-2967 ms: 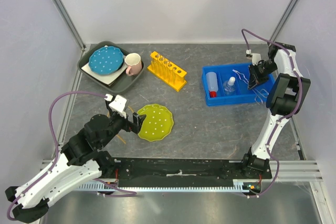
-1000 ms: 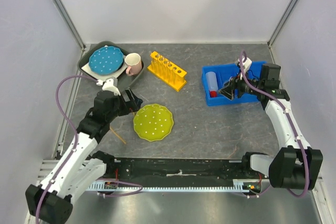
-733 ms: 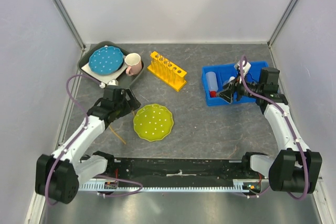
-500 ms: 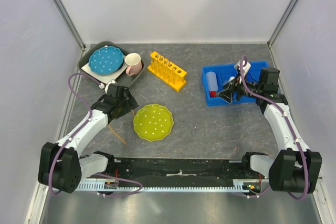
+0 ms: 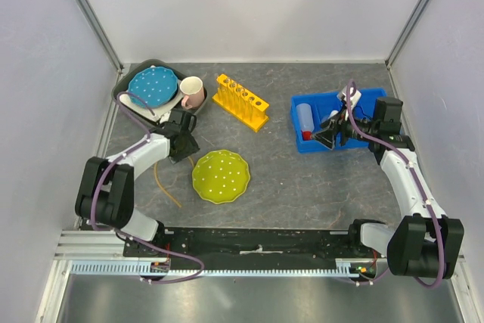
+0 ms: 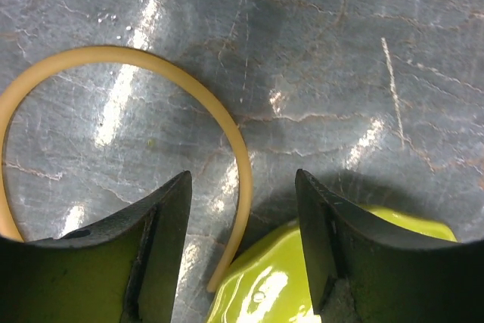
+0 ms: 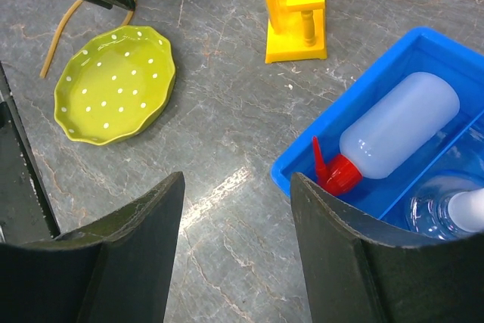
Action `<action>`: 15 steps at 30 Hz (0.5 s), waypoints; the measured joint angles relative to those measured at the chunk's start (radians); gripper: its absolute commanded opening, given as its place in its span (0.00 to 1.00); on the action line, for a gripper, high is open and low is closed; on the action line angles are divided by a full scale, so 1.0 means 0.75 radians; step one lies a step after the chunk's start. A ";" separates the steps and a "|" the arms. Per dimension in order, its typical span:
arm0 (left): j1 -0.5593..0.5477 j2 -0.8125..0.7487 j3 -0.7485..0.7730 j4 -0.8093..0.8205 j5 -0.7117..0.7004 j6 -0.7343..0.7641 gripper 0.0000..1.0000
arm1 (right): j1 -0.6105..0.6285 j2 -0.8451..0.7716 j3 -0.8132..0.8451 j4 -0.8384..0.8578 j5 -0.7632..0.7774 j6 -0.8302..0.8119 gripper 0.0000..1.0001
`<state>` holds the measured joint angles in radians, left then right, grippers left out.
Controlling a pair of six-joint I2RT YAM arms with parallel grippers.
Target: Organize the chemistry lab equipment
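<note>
A tan rubber tube (image 6: 227, 134) curves over the grey table, and its end lies beside the rim of the yellow-green dotted plate (image 6: 280, 285). My left gripper (image 6: 242, 255) is low over that end and open, with one jaw on each side of the tube and the plate's rim. In the top view the left gripper (image 5: 184, 145) is at the plate's (image 5: 221, 176) upper left. My right gripper (image 7: 234, 247) hangs open and empty before the blue bin (image 7: 302, 164). The bin holds the red-capped squeeze bottle (image 7: 393, 130) and the white-capped flask (image 7: 454, 206). The yellow rack (image 5: 240, 100) stands mid-table.
A grey tray (image 5: 121, 98) at the back left holds a blue dotted plate (image 5: 151, 86) and a pink mug (image 5: 191, 92), just behind my left gripper. Grey walls and metal posts close in the table's sides and back.
My left arm has stretched forward and down to the tube's end by the yellow-green plate, and its jaws have narrowed. The right arm has risen and moved across.
</note>
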<state>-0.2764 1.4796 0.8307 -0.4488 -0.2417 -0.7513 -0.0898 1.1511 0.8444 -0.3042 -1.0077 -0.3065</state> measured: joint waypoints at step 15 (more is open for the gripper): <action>0.000 0.218 0.121 -0.054 -0.098 0.001 0.28 | 0.000 0.000 0.000 -0.005 -0.017 -0.001 0.67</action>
<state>-0.2764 1.6428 0.9211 -0.4892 -0.3149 -0.7509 -0.0898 1.1511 0.8444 -0.3080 -1.0203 -0.3073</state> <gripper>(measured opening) 0.401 0.668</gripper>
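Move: The tan tube's curved stretch, just ahead of its plate-side end, lies some 3 cm below my left hand, about 1 cm ahead and 1 cm to the left. The green plate's middle is roughly 9 cm right and 5 cm back. The grey tray is centred about 21 cm ahead and 11 cm left, the mug some 22 cm straight ahead. From my right hand, that tube stretch is about 40 cm left, 5 cm back and 19 cm below. I lower my left hand a little over 2 cm onto the tube's curve, easing about 1 cm forward and 1 cm left so the tube comes between my fingertips. The fingers tip some 5 degrees steeper, and as the descent levels off I close them from roughly two thirds open to well under half, one on each side of the tube, not yet pinching. ##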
